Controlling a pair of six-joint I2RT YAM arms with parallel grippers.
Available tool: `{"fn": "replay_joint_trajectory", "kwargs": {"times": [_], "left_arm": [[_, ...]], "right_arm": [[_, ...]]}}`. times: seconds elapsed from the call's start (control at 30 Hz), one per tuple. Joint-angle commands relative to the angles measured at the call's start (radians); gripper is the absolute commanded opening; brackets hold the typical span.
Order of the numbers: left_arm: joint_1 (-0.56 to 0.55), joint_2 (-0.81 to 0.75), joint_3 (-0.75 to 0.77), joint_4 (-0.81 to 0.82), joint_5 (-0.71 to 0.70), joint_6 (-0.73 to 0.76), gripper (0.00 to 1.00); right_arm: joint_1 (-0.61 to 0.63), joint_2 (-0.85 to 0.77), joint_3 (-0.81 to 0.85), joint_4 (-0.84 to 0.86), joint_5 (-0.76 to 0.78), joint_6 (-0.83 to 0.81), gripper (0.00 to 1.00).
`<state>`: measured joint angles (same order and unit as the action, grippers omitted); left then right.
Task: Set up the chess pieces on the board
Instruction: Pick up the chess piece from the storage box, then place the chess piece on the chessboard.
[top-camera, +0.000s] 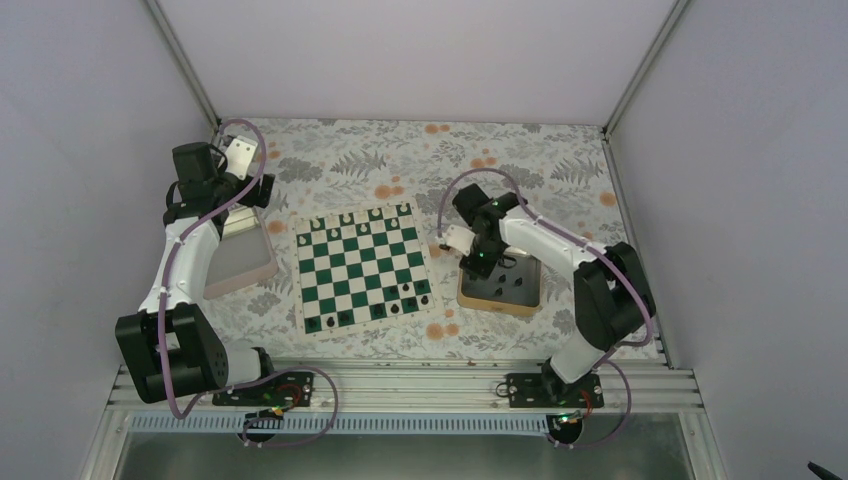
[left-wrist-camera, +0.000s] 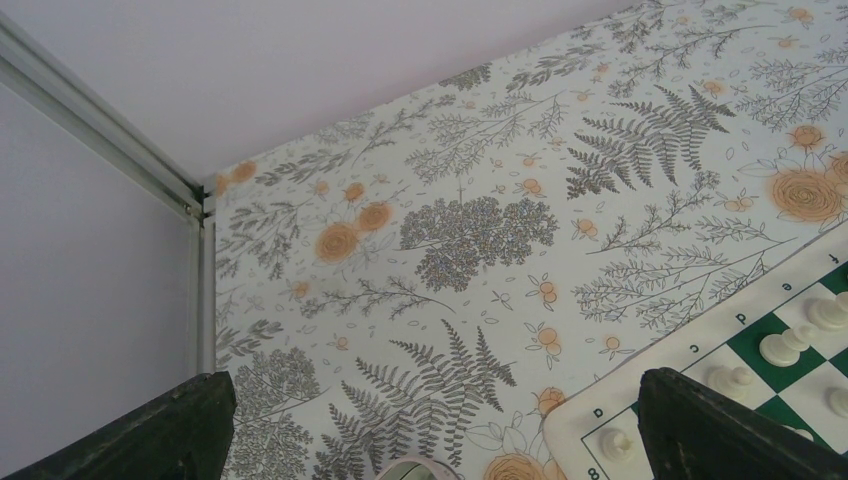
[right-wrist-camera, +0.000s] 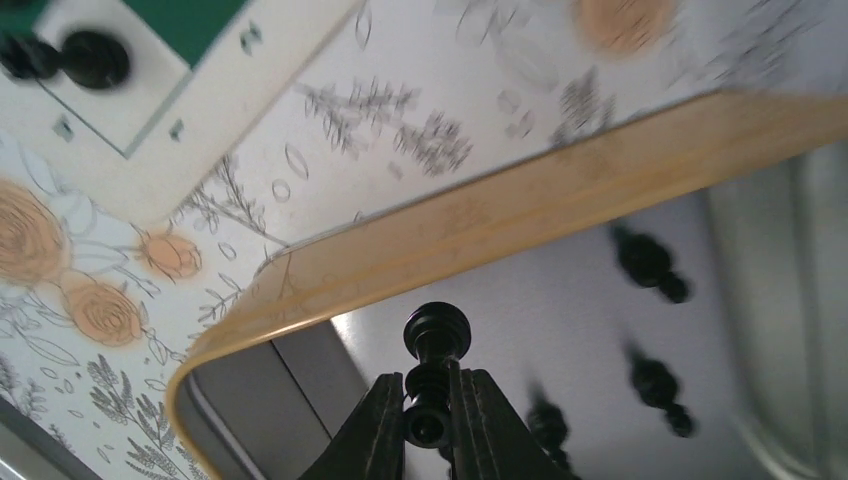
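Observation:
The green and white board (top-camera: 350, 250) lies mid-table, with a few black chess pieces (top-camera: 400, 305) near its front edge. My right gripper (right-wrist-camera: 428, 400) reaches into the gold tray (right-wrist-camera: 500, 220) and is shut on a black chess piece (right-wrist-camera: 436, 335) that sticks out past the fingertips, just above the tray floor. More black pieces (right-wrist-camera: 648, 262) lie loose in that tray. In the top view the right gripper (top-camera: 487, 265) sits over the tray's left part. My left gripper (left-wrist-camera: 430, 420) hangs open and empty past the board's far left corner (left-wrist-camera: 690, 350).
White chess figures (left-wrist-camera: 785, 347) stand along the board's far row. A pinkish-rimmed tray (top-camera: 240, 260) lies left of the board, under the left arm. The gold tray (top-camera: 497, 306) sits right of the board. Walls close in on the left, the right and the far side.

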<state>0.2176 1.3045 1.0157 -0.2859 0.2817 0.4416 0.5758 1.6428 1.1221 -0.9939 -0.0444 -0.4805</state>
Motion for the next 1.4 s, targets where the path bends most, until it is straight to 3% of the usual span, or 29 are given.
{"fn": "replay_joint_trajectory", "kwargs": {"times": [0.0, 0.33, 0.77, 1.37], "left_arm": [[0.005, 0.001, 0.004, 0.000, 0.009, 0.011, 1.00], [0.004, -0.004, 0.009, -0.004, 0.013, 0.007, 1.00], [0.005, -0.007, 0.005, -0.005, 0.009, 0.009, 1.00], [0.005, -0.005, 0.004, -0.005, 0.024, 0.009, 1.00]], "right_arm": [[0.028, -0.033, 0.144, -0.078, 0.028, 0.001, 0.08], [0.192, 0.117, 0.405, -0.157, 0.082, -0.039, 0.08], [0.488, 0.371, 0.736, -0.191, -0.061, -0.112, 0.08], [0.577, 0.497, 0.710, -0.119, -0.134, -0.124, 0.09]]}}
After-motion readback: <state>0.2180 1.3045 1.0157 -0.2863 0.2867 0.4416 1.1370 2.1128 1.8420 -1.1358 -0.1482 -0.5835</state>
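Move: About 26 cm to the left of the right hand, 8 cm nearer the base and 4 cm lower is the empty square in the board's near row, where the held black piece is being taken. The black pieces either side of that gap stand some 30 cm left and 9 back, and 22 cm left and 7 back. The storage box's left wall is only 4 cm left. From the left hand the gap is roughly 27 cm back, 28 right and 20 below. Lifting steeply, about 8 cm and slightly forward, the right hand carries the black piece it already pinches up out of the storage box. It then sweeps some 25 cm left over the box wall and draws back towards the gap in the near row, turning nearly 40 degrees counter-clockwise. It slows and sinks 4 to 5 cm, keeping its grip. ##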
